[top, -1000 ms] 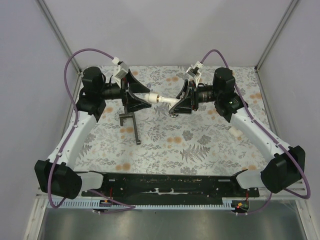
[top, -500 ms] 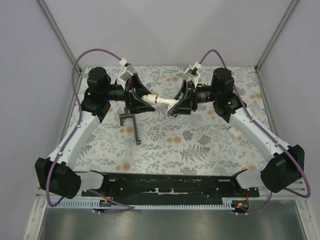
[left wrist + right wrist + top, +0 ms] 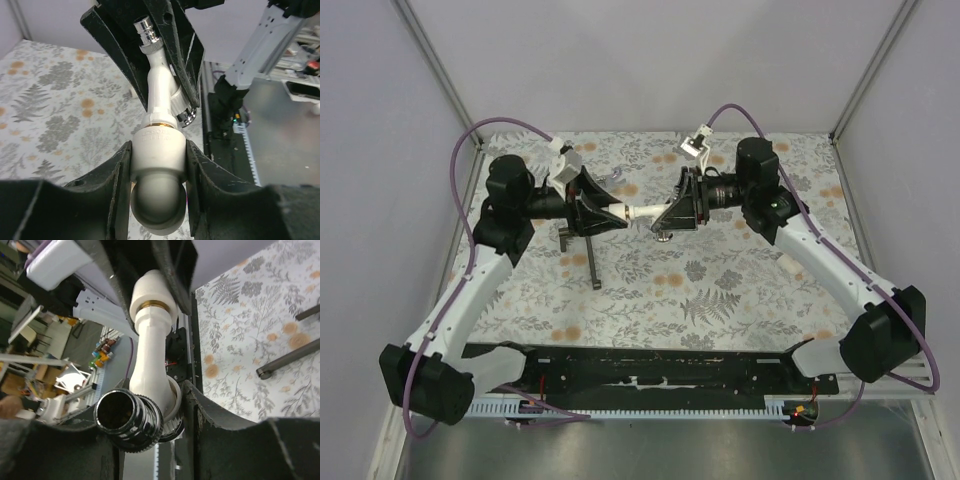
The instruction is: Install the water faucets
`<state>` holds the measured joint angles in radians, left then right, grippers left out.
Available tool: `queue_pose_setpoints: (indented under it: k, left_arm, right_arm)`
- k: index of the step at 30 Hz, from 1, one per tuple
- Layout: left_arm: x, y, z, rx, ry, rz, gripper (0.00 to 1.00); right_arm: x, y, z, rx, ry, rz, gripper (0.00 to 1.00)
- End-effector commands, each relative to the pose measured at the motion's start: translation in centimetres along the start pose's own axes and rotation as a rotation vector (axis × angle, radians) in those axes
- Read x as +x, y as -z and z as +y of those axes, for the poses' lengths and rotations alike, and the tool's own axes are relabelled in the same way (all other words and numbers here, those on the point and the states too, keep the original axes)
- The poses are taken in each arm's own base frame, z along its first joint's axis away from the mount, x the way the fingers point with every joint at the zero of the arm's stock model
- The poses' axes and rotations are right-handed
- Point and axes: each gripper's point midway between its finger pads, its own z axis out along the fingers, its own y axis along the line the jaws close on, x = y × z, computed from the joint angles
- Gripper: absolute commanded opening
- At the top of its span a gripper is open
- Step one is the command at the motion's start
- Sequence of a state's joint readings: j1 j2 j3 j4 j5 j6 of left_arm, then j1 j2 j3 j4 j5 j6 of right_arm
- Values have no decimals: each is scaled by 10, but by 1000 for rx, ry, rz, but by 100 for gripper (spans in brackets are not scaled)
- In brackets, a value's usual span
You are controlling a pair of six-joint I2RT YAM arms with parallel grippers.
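A white water faucet hangs in the air above the table, between my two grippers. It has a Y-shaped body with silvery metal ends. One end joins a round white fitting at a brass ring. My left gripper is shut on that fitting, a finger pressed against each side. My right gripper is shut on the faucet beside its chrome nozzle. In the top view, the left gripper and right gripper face each other.
A dark T-shaped metal tool lies on the flowered tablecloth below the left gripper; its bars show in the right wrist view. A chrome end of the faucet sticks out below the right gripper. Grey walls enclose the table.
The left gripper's jaws have closed onto the white fitting. The left arm has swung its elbow outward and down, and both grippers with the faucet have shifted slightly.
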<state>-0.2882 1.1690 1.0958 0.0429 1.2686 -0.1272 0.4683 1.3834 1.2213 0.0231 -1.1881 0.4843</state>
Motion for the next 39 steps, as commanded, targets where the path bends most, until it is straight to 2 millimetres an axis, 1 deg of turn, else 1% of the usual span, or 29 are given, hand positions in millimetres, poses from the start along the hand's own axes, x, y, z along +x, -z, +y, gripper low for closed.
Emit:
queue_pose_setpoints:
  k: [1, 2, 3, 4, 6, 7, 8, 10, 12, 14, 16, 17, 18, 21, 23, 24, 28, 30, 33, 35, 39]
  left_arm:
    - [-3, 12, -1, -129, -266, -11, 2]
    - [-2, 14, 1, -160, -290, -11, 2]
    - [3, 17, 4, -195, -284, -1, 2]
    - [4, 20, 7, -229, -290, -1, 2]
    - [7, 23, 13, -281, -266, -1, 2]
    - [9, 23, 16, -299, -241, -6, 2]
    - [12, 24, 19, -318, -204, -8, 2]
    - [7, 21, 21, -326, -132, -53, 2]
    - [4, 18, 21, -321, -57, -85, 2]
    - [0, 16, 20, -311, 21, -110, 2]
    - [-5, 14, 19, -310, 105, -136, 2]
    - [-6, 13, 20, -312, 163, -147, 2]
    - [-10, 12, 19, -307, 195, -155, 2]
    - [-22, 9, 18, -297, 301, -180, 2]
    - [-29, 8, 17, -293, 360, -195, 2]
    - [-33, 7, 15, -286, 384, -202, 2]
    - [-39, 5, 17, -280, 510, -216, 2]
    - [-37, 3, 18, -276, 578, -211, 2]
    - [-34, 1, 17, -254, 632, -186, 2]
    - [-33, 0, 15, -245, 639, -177, 2]
    - [-32, -1, 10, -222, 655, -158, 2]
  right_arm:
    - [-7, -2, -17, 123, -350, -39, 11]
    - [-7, -3, -18, 122, -378, -50, 19]
    - [-10, -3, -16, 111, -380, -71, 25]
    - [-12, -2, -13, 105, -366, -83, 30]
    - [-17, 3, -11, 127, -281, -92, 48]
    - [-15, 8, -13, 164, -261, -80, 56]
    - [-16, 12, -16, 197, -201, -76, 62]
    - [-19, 21, -17, 256, -65, -79, 72]
    - [-23, 31, -16, 301, 82, -88, 74]
    - [-24, 41, -14, 346, 256, -87, 81]
    - [-23, 50, -10, 371, 456, -72, 82]
    - [-21, 54, -10, 386, 536, -60, 86]
    - [-18, 57, -10, 390, 628, -43, 87]
    - [-8, 63, -15, 403, 801, 4, 87]
    - [-6, 65, -16, 409, 861, 18, 88]
    - [-6, 66, -14, 409, 896, 20, 95]
    - [-10, 66, -16, 428, 998, 12, 96]
    - [-16, 65, -17, 442, 1020, 0, 96]
    - [-26, 62, -19, 473, 1049, -18, 98]
    - [-33, 61, -23, 503, 1069, -34, 98]
    - [-51, 58, -20, 540, 1120, -91, 98]
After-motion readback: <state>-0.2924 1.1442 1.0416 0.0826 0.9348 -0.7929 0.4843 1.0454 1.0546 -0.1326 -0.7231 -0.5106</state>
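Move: The white connector in the left fingers lies about 9 cm to the right hand's left, nearly level; the faucet's chrome side outlet is roughly 4 cm back from the right hand. From the left hand the faucet body, still gripped by the right, is some 8 cm to its right. On the table some 30 cm below, the grey pipe frame lies about 9 cm left and 3 cm ahead of the left hand, the clear knob about 17 cm ahead and 2 cm left. With a short opposing twist both hands first turn about the line of the fitting while dipping slightly. The right fingers then open wide and let go of the faucet, backing about 7 cm rightward off it, ending a little farther forward and rolled back some 60 degrees. The left keeps its grip on the connector, dips and recovers about 3 cm while easing forward, and rolls the faucet, its free end swinging forward. ##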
